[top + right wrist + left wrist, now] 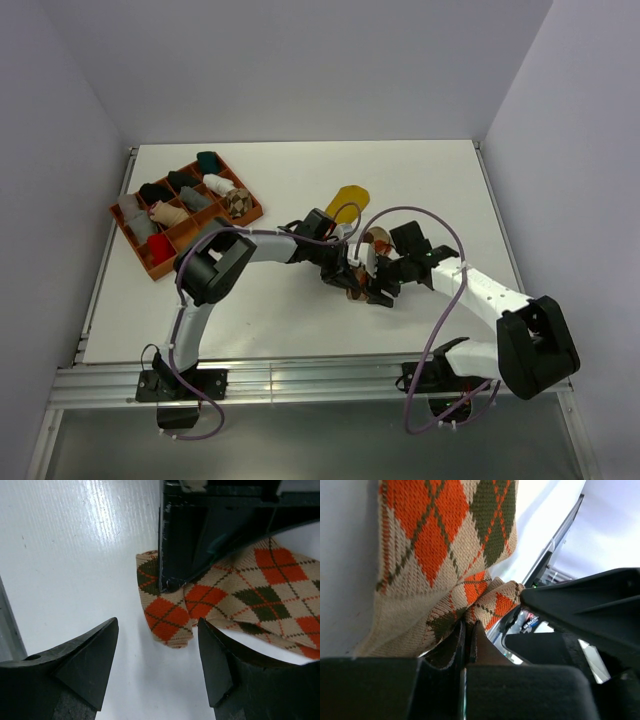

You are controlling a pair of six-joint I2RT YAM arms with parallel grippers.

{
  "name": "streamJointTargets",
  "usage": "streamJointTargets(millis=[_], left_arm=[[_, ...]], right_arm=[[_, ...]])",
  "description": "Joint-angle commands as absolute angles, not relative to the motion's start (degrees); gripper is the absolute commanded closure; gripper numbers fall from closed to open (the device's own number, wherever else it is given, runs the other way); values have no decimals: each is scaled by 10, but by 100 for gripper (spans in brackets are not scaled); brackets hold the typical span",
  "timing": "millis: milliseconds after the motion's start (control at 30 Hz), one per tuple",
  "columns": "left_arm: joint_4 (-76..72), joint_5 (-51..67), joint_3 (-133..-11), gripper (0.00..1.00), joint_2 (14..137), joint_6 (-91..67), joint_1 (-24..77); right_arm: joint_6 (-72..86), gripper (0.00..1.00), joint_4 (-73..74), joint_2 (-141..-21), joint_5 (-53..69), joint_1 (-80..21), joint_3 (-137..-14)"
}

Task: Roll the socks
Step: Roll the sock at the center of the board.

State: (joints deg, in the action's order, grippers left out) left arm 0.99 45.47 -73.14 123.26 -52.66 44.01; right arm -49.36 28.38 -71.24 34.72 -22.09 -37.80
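An orange-brown-cream argyle sock (pixel 366 262) lies on the white table between my two grippers. The left gripper (pixel 468 626) is shut on a fold of this sock (pixel 445 545), pinching the knit at its fingertips. In the top view that left gripper (pixel 350 270) comes in from the left. The right gripper (pixel 157 647) stands open just short of the sock's folded end (pixel 167 617), nothing between its fingers (pixel 100 655). The left gripper's black finger (pixel 175 545) presses into the sock there. A plain mustard yellow sock (pixel 348 198) lies flat behind them.
A brown compartment tray (pixel 150 262) at the back left holds several small rolled bundles, one brown-and-cream argyle (pixel 238 203). Purple cables (pixel 440 300) loop over both arms. The table's metal front rail (pixel 300 378) runs near the arm bases.
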Motion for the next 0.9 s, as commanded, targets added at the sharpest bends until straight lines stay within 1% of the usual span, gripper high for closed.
streamJointTargets(millis=[0, 267, 400, 467, 533, 600, 700, 733, 767, 800, 867], left_arm=[[51, 458, -744, 100, 1256, -509, 440], [54, 483, -752, 100, 1266, -508, 432], [57, 492, -760, 100, 1268, -504, 431], [59, 497, -762, 100, 1267, -502, 430], [61, 498, -764, 100, 1266, -502, 430], [48, 508, -759, 100, 1265, -511, 429], [27, 517, -751, 100, 1259, -526, 428], [19, 519, -747, 100, 1253, -539, 428], [12, 520, -739, 99, 1250, -544, 427], [5, 515, -736, 98, 1246, -548, 426], [-14, 507, -723, 94, 1231, -561, 426]], right_arm=[[-504, 29, 237, -695, 319, -243, -354], [-499, 33, 178, -674, 254, -302, -309], [-494, 34, 160, -685, 226, -324, -299], [-491, 38, 154, -699, 221, -330, -300], [-486, 46, 146, -713, 214, -335, -299], [-480, 49, 140, -722, 208, -338, -303], [-473, 57, 141, -749, 203, -339, -311], [-470, 65, 141, -751, 200, -340, -312], [-469, 66, 144, -754, 200, -339, -314], [-469, 66, 145, -753, 201, -339, -316], [-468, 73, 152, -755, 209, -338, -320]])
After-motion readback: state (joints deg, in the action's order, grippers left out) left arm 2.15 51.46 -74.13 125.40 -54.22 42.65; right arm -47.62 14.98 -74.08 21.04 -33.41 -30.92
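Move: The sock's rolled end lies under the right hand's open fingers, about 4 cm below and 2 cm to its left, level with it fore and aft. Its loose part stretches forward, its middle some 9 cm ahead of the right hand and about as low. The yellow sock is roughly 18 cm ahead and 9 cm left. The left hand already has its fingertips on the roll; the free end sticks out about 3 cm to its right and 1 cm below. Downward about 4 cm, drifting a little over 1 cm left, the right hand sinks onto the free end of the roll, swinging slightly back and then forward again on the way and tilting some 10 degrees. Its wide-open fingers then close to about half that gap and pinch the roll beside the left fingertips. The left hand stays nearly in place, still shut on the sock, tipping only about 5 degrees. ##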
